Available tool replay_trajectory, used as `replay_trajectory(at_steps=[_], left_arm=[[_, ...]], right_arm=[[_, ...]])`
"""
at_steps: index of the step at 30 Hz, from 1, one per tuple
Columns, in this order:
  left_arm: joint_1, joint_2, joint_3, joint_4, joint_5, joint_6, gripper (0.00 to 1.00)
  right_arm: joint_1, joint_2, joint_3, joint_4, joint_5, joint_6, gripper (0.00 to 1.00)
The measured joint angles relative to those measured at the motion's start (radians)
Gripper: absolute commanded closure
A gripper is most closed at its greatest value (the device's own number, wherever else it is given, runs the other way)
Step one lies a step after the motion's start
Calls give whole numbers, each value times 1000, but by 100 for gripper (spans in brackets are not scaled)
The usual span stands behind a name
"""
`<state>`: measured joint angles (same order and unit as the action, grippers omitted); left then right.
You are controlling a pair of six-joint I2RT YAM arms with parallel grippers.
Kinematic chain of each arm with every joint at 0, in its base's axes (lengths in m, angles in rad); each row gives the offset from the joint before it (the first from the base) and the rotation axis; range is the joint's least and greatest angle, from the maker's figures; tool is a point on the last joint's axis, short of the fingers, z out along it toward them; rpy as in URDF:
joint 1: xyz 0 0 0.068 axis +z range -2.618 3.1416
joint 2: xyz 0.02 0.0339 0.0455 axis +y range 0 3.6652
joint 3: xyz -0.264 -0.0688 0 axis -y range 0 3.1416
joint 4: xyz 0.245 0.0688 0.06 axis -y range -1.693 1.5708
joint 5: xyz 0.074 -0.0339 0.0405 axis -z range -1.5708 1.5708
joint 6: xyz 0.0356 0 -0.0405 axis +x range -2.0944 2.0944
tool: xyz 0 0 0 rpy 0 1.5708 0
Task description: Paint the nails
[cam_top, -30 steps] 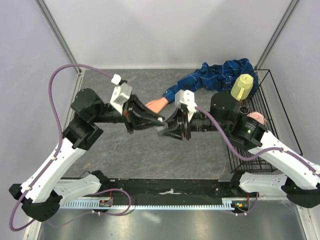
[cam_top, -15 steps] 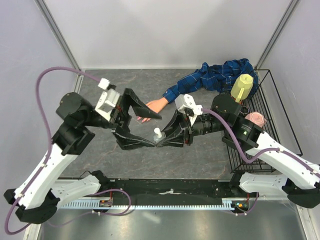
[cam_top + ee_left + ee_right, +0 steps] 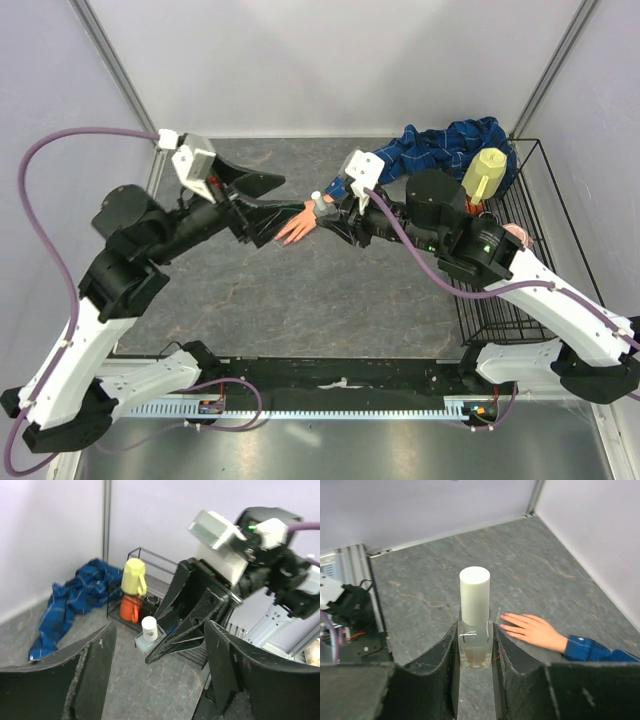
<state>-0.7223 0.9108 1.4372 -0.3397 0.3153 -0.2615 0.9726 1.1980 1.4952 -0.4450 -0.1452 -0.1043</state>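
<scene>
The peach mannequin hand (image 3: 298, 222) lies flat on the grey table, its wrist in a blue plaid sleeve (image 3: 420, 150). In the right wrist view the nails (image 3: 503, 625) show as small pinkish tips on the fingers of the hand (image 3: 535, 631). My right gripper (image 3: 325, 208) is shut on a small clear bottle with a white cap (image 3: 475, 622), held upright high above the table. My left gripper (image 3: 280, 200) stands open with nothing in it, just left of the hand. In its own view the left gripper (image 3: 157, 675) faces the bottle (image 3: 149, 632).
A black wire rack (image 3: 520, 250) stands at the right edge with a yellow cup (image 3: 484, 172) and a pink item (image 3: 515, 232) in it. The left wrist view also shows an orange cup (image 3: 130, 609) there. Pale walls close in on three sides.
My left gripper opened and drew back to the left. The right gripper carried the bottle a short way toward the far side.
</scene>
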Motion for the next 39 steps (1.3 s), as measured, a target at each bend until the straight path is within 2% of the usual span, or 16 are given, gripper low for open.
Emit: replay_trajectory(at_steps=[4, 11, 15, 20, 21, 22, 23, 25, 28, 31, 34, 36, 39], left_arm=[[0, 66, 3, -21, -31, -18, 36], [0, 136, 2, -31, -34, -41, 42], [0, 140, 3, -24, -25, -51, 55], [0, 165, 2, -23, 2, -63, 59], [0, 173, 2, -24, 12, -64, 62], [0, 177, 2, -24, 21, -66, 76], [0, 182, 2, -25, 33, -67, 86], [0, 185, 2, -26, 48, -65, 98], [4, 180, -3, -23, 89, -48, 98], [16, 157, -34, 9, 194, 1, 98], [26, 99, -127, 118, 375, 30, 98], [29, 68, -190, 235, 537, 20, 98], [20, 63, -233, 470, 770, -79, 98]], right_arm=[[0, 15, 0, -1, 62, -13, 100], [0, 23, 9, -1, 95, -20, 100], [0, 23, 9, -1, 98, -20, 100], [1, 23, 9, -1, 100, -19, 100], [1, 23, 9, -1, 100, -18, 100], [1, 23, 9, -1, 101, -16, 100], [1, 23, 9, 0, 101, -16, 100], [0, 23, 9, -5, 100, -10, 100], [0, 20, 9, -8, 81, -8, 100], [-2, 4, 4, -22, 8, -12, 100], [-9, -42, -25, -33, -162, -7, 100], [-9, -68, -38, -33, -320, 23, 100], [2, -87, -66, 51, -542, 105, 100]])
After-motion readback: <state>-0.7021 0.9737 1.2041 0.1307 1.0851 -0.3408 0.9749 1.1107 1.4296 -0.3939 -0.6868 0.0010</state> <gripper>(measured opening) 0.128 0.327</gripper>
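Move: The white cap of the nail polish bottle is about 2 cm ahead of my open left hand, 5 cm to its right and 5 cm below. The bottle under the cap, already in my right fingers, sits roughly 3 cm lower. From my right hand the cap is about 3 cm above, 1 cm forward and 1 cm left. The rubber hand lies some 14 cm ahead of my right hand, 7 cm to its left and 38 cm below. I lower my left hand about 6 cm while reaching right and forward, tipping slightly, and pinch the cap; my right hand eases 2 cm forward, keeping its grip on the bottle. Then both swing back together about 12 cm, left fingers turning clockwise and right counter-clockwise, some 35 degrees each, to twist the cap clockwise against the bottle. ##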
